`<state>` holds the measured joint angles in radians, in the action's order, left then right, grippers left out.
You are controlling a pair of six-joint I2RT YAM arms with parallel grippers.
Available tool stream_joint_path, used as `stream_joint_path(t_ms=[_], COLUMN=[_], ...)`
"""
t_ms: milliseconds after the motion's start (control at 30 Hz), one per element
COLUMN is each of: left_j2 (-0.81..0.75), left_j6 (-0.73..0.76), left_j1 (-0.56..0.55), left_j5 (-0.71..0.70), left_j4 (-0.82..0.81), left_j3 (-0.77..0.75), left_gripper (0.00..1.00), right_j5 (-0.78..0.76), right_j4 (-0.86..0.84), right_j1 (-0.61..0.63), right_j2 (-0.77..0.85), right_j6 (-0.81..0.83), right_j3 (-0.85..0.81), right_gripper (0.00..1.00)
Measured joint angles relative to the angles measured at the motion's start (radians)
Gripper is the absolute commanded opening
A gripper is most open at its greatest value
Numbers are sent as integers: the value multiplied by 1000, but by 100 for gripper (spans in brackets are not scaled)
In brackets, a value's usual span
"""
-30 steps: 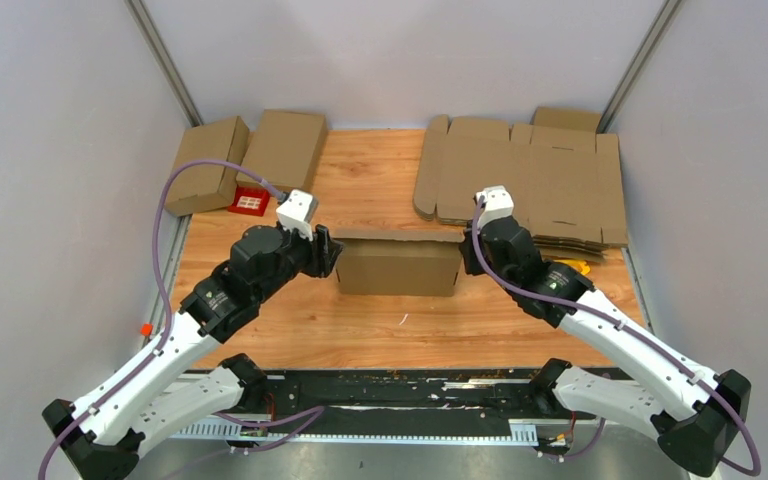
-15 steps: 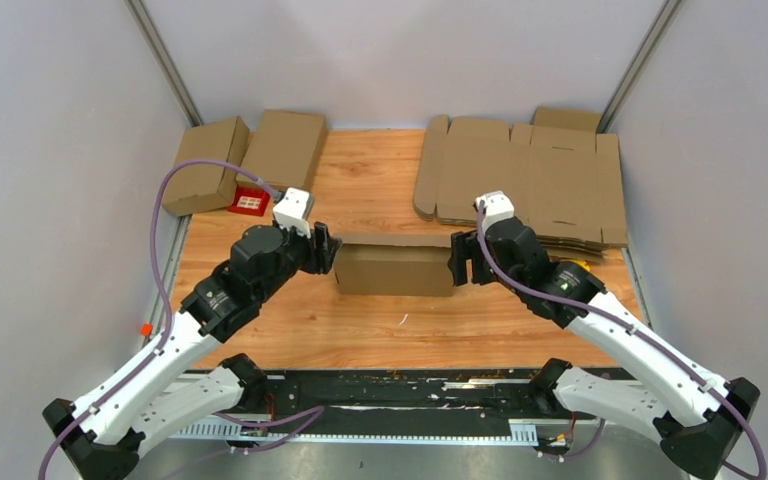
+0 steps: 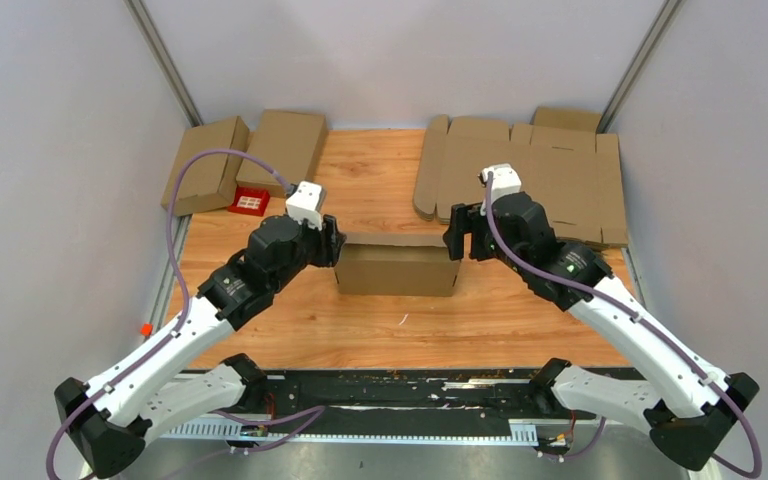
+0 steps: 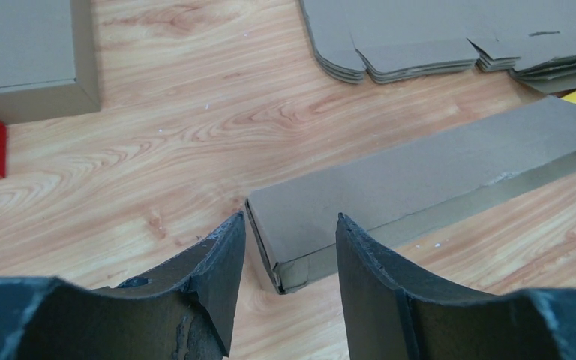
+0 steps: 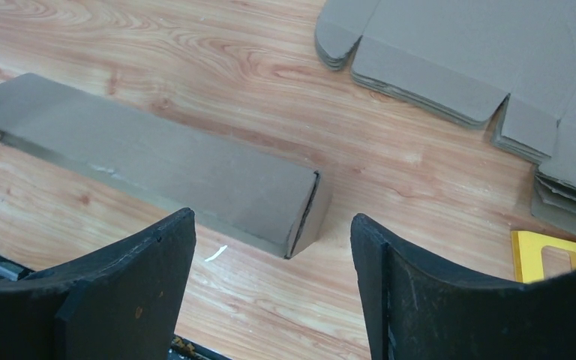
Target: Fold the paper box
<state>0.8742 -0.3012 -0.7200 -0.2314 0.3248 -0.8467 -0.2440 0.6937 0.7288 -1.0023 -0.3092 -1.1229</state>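
Observation:
The paper box point(image 3: 398, 266) lies folded into a long brown box, its lid still partly open, across the middle of the table. My left gripper point(image 3: 333, 246) is at its left end. In the left wrist view the box's point(image 4: 420, 169) near corner sits between the open fingers point(image 4: 221, 270) of the left gripper point(image 4: 290, 219), with a thin gap showing beside the left finger. My right gripper point(image 3: 457, 240) hovers at the box's right end. In the right wrist view the right gripper point(image 5: 273, 217) stands wide open, and the box's point(image 5: 165, 161) end lies ahead of it, untouched.
A stack of flat cardboard blanks point(image 3: 535, 180) covers the back right. Two folded boxes point(image 3: 205, 165) point(image 3: 285, 148) and a small red object point(image 3: 251, 203) sit at the back left. A yellow piece point(image 5: 551, 251) lies right of the box near the blanks.
The right gripper has opened from shut and lifted back off the box's right end. The left arm has shifted only slightly, still at the box's left end.

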Motion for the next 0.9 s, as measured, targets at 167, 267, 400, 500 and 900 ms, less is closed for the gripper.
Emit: stream_joint_path(t_ms=[167,267,400,500,900], left_j2=[9,3,-15,-36,-65], left_j6=[-4,-10,-35,-60,-107], left_j1=[5,13,19,22,31], left_j5=[-40,-49,-47,-37,-30], left_j4=[-20,-45,-88,-136,-257], left_j3=[4,34,125,183,273], left_gripper=[57,56,55,53,51], right_j5=[9,39,83,105,175], right_j4=[-24,-51,-108,-153,-375], right_j1=[-59,-103,-135,-142,-165], right_j2=[-40,-47,-45,-32,30], right_j6=[-9,-25,-52,-63,-117], right_j3=[26,82,150,189,353], right_gripper=[68,61,57,53,19])
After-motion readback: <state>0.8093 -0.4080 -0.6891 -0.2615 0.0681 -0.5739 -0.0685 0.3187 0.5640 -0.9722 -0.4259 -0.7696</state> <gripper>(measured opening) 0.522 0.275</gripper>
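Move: The paper box stands between the hands with its lid strip slightly raised at the edge nearer the robot. The lid's left end is about 2 cm ahead of the left hand, level with it sideways and 5 cm below; the red tray lies some 22 cm ahead, 18 cm left. The lid's right end is 3 cm ahead of the right hand, 1 cm left, 7 cm below; the yellow triangle lies 6 cm ahead, 23 cm right, and the flat cardboard stack 25 cm ahead, 14 cm right, both on the table 22 cm down. Both hands come down together on the two ends of the box's lid, the right sinking about 7 cm while easing 2–3 cm forward and swinging briefly out to its right and back, the left sinking about 5 cm almost straight down onto the left end after a small nudge forward and slows to a stop there. The right hand's fingers draw in from wide to roughly a quarter open at the lid's right end edge as its wrist rolls some 10 degrees, left side rising, while the left fingers stay half open astride the left end, and both hands end with fingertips against the box, pressing the lid down. ##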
